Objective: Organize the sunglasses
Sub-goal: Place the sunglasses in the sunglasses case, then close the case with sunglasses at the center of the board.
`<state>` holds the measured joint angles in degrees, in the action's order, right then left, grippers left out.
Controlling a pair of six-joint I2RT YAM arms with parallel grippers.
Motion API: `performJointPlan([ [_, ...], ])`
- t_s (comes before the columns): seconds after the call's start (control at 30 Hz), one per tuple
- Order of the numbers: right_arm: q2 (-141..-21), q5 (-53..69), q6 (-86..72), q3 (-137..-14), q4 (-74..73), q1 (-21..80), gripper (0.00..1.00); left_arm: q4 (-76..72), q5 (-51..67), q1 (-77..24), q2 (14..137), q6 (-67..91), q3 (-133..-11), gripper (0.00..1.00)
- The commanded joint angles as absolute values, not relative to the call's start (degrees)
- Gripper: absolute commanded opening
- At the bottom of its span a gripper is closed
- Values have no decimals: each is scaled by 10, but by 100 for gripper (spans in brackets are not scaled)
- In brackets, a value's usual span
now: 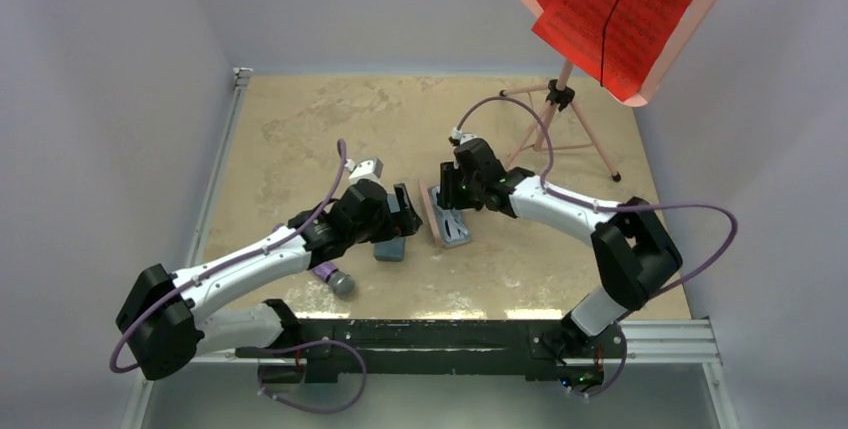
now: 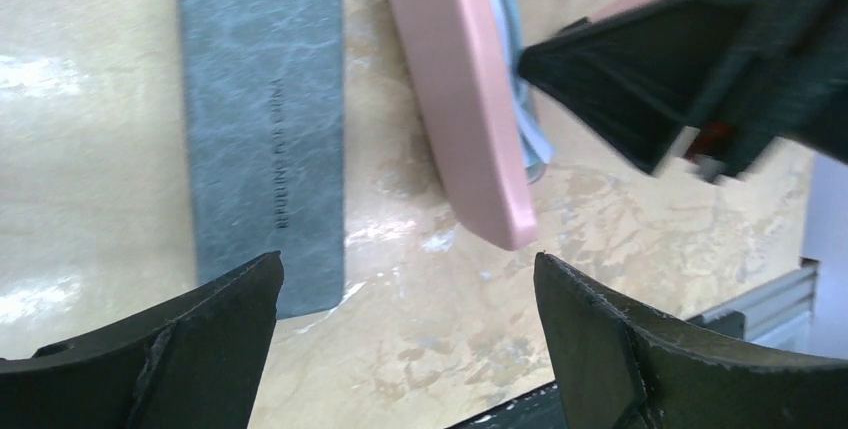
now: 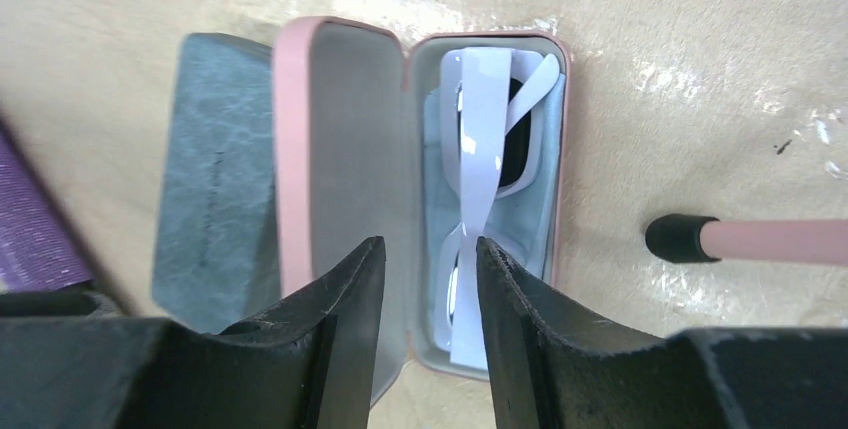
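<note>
The white sunglasses (image 3: 487, 139) lie folded on a light blue cloth (image 3: 545, 219) in the tray of the open pink case (image 3: 340, 139). The case also shows in the top view (image 1: 447, 219) and in the left wrist view (image 2: 460, 99). My right gripper (image 3: 428, 241) hovers just above the case's hinge line, its jaws a little apart and empty; it also shows in the top view (image 1: 450, 189). My left gripper (image 2: 408, 259) is wide open and empty over bare table between the pink case and the closed grey-blue case (image 2: 262, 149). The brown sunglasses are out of view.
A pink music stand with red sheets stands at the back right (image 1: 560, 99); one of its feet (image 3: 680, 237) lies close to the pink case. A purple object (image 1: 333, 277) lies near the left arm. The table's front rail (image 1: 440, 334) is well away from the left gripper.
</note>
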<state>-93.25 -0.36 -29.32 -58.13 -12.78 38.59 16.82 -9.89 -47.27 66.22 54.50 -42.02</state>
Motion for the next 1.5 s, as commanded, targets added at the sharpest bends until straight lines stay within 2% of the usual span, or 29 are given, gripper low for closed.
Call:
performJointPlan([
  [0.0, -875, -3, -321, -560, -122, 387, 43, 234, -154, -468, 656, 559, -424, 100],
  [0.13, -846, -25, -348, -529, -124, 375, 37, 290, -175, -468, 700, 555, -475, 100],
  [0.27, -825, -18, -384, -478, -100, 344, 27, 350, -195, -468, 772, 528, -554, 88],
  [0.5, -857, 11, -394, -436, -73, 316, 20, 332, -180, -468, 828, 485, -611, 75],
  [0.63, -872, 7, -395, -429, -61, 310, 20, 337, -187, -472, 872, 464, -648, 62],
  [0.73, -884, 7, -394, -431, -58, 308, 20, 337, -177, -477, 908, 454, -676, 48],
  [0.83, -893, 14, -391, -432, -53, 307, 20, 335, -170, -484, 940, 445, -701, 38],
  [1.47, -931, 28, -359, -456, -51, 306, 19, 298, -72, -490, 1083, 436, -817, 35],
])
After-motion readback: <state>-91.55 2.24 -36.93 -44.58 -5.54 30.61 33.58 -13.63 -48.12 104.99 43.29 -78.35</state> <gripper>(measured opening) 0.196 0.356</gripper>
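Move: The sunglasses case's raised pink lid stands about 5 cm ahead of the open left hand and 5 cm to its right, 8 cm lower. The grey case is some 2 cm ahead and 4 cm to the left, well below. From the right hand, the tray holding the sunglasses is centred about 2 cm ahead and 2 cm right, 6 cm down; the music-stand foot is about 5 cm ahead and 9 cm right. The left fingers come up against the lid's outer face: that hand first dips and swings briefly left, then goes forward, right and down, some 7 cm forward overall, rolling its left side up about 20 degrees and closing to roughly a third open. The right hand hops up and over the tray's right wall, then sinks beside it, ending about 6 cm right and 5 cm lower, fingers narrowing, and eases slightly left against the wall. ##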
